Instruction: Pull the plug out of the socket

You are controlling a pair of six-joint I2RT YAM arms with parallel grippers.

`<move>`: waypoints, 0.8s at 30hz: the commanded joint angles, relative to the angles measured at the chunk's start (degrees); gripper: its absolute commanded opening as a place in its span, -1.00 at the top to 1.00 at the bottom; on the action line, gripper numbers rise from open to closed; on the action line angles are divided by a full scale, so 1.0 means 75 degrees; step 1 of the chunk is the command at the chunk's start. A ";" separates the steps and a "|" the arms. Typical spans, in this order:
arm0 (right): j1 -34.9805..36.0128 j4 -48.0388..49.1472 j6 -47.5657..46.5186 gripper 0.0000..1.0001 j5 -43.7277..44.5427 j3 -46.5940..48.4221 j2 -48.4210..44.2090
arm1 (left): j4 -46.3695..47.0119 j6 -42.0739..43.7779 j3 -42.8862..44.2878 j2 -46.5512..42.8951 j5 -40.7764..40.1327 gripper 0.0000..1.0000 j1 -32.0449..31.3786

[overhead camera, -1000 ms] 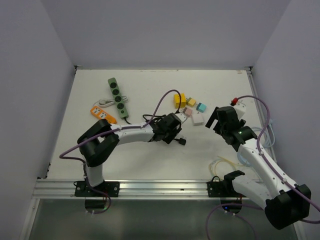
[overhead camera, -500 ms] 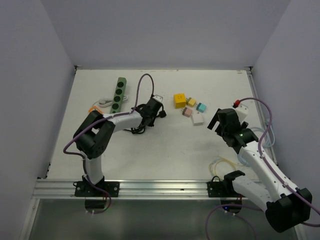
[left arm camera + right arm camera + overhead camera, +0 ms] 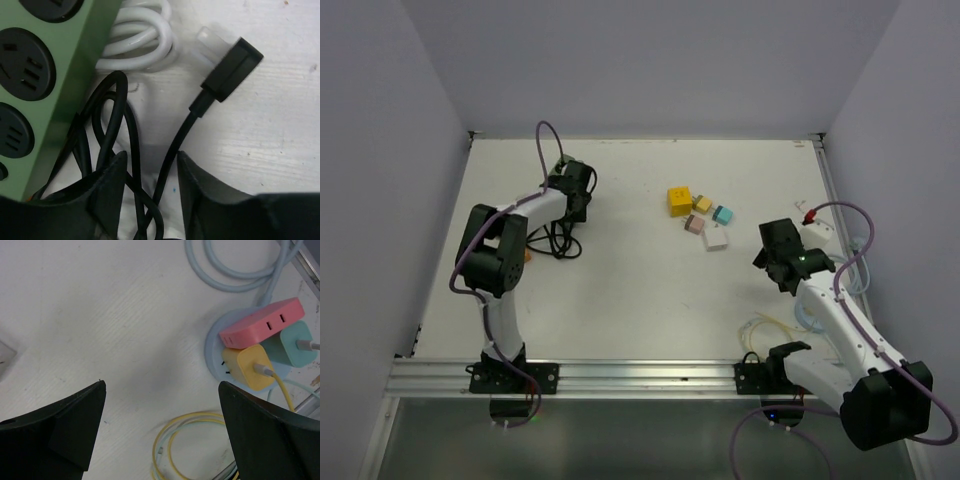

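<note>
In the left wrist view the black plug (image 3: 231,69) lies loose on the table, out of the green power strip (image 3: 30,85) whose round sockets show at the left. Its black cable (image 3: 172,150) runs down between the fingers of my left gripper (image 3: 151,160), which stand a little apart and do not pinch it. From above, the left gripper (image 3: 574,196) hovers at the back left, covering the strip. My right gripper (image 3: 162,385) is wide open over bare table, holding nothing, and sits at the right in the top view (image 3: 782,256).
A white cord coil (image 3: 137,42) lies beside the strip. Coloured blocks (image 3: 698,215) sit mid-table. A round pale-blue hub (image 3: 215,347) holds pink, yellow and teal chargers, with a yellow cable loop (image 3: 172,440) near it. A white adapter (image 3: 818,219) lies beside the coloured blocks.
My left arm swung from the table's middle to the back left, dragging the black cable along, and its fingers closed, then parted a little. The green strip turned. The right arm drew back slightly.
</note>
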 commanded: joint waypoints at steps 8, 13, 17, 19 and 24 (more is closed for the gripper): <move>-0.1446 -0.0767 0.0488 -0.97 0.0042 0.0041 0.0244 | -0.0058 -0.0270 0.0055 -0.1720 0.1614 -0.64 0.0325; -0.1845 -0.0791 0.0535 -0.98 0.0112 0.0111 0.0315 | 0.0070 -0.0246 -0.0648 -0.2870 0.2260 -0.71 0.0302; -0.1928 -0.1083 0.0664 -0.98 0.0557 0.0310 0.0338 | 0.0083 -0.0246 -0.1187 -0.3785 0.3010 -0.70 0.0302; -0.1916 -0.1142 0.0629 -0.98 0.0697 0.0450 0.0292 | 0.0071 -0.0223 -0.1410 -0.4101 0.3232 -0.71 0.0290; -0.1928 -0.1165 0.0430 -0.96 0.0066 0.0930 0.0233 | -0.0023 -0.0141 -0.1540 -0.4325 0.3281 -0.71 0.0290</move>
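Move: The left fingers are half open around the black cord at table height; the cord's black plug lies about 7 cm ahead and 1 cm right, the green strip's middle 4 cm ahead and 6 cm left. From the right hand, the pink plug on the round blue socket lies roughly 10 cm right, 4 cm back and 9 cm below, with the yellow charger 6 cm back, 8 cm right, and the teal charger 7 cm back, 12 cm right. Open the left gripper wide to let the black cord go and lift it some 14 cm off the cord, easing back and to the right as its fingertips tilt over to the right. Meanwhile carry the wide-open right gripper about 6 cm right and 3 cm back towards the pink plug, staying well above it and turning the wrist about 15 degrees clockwise. ##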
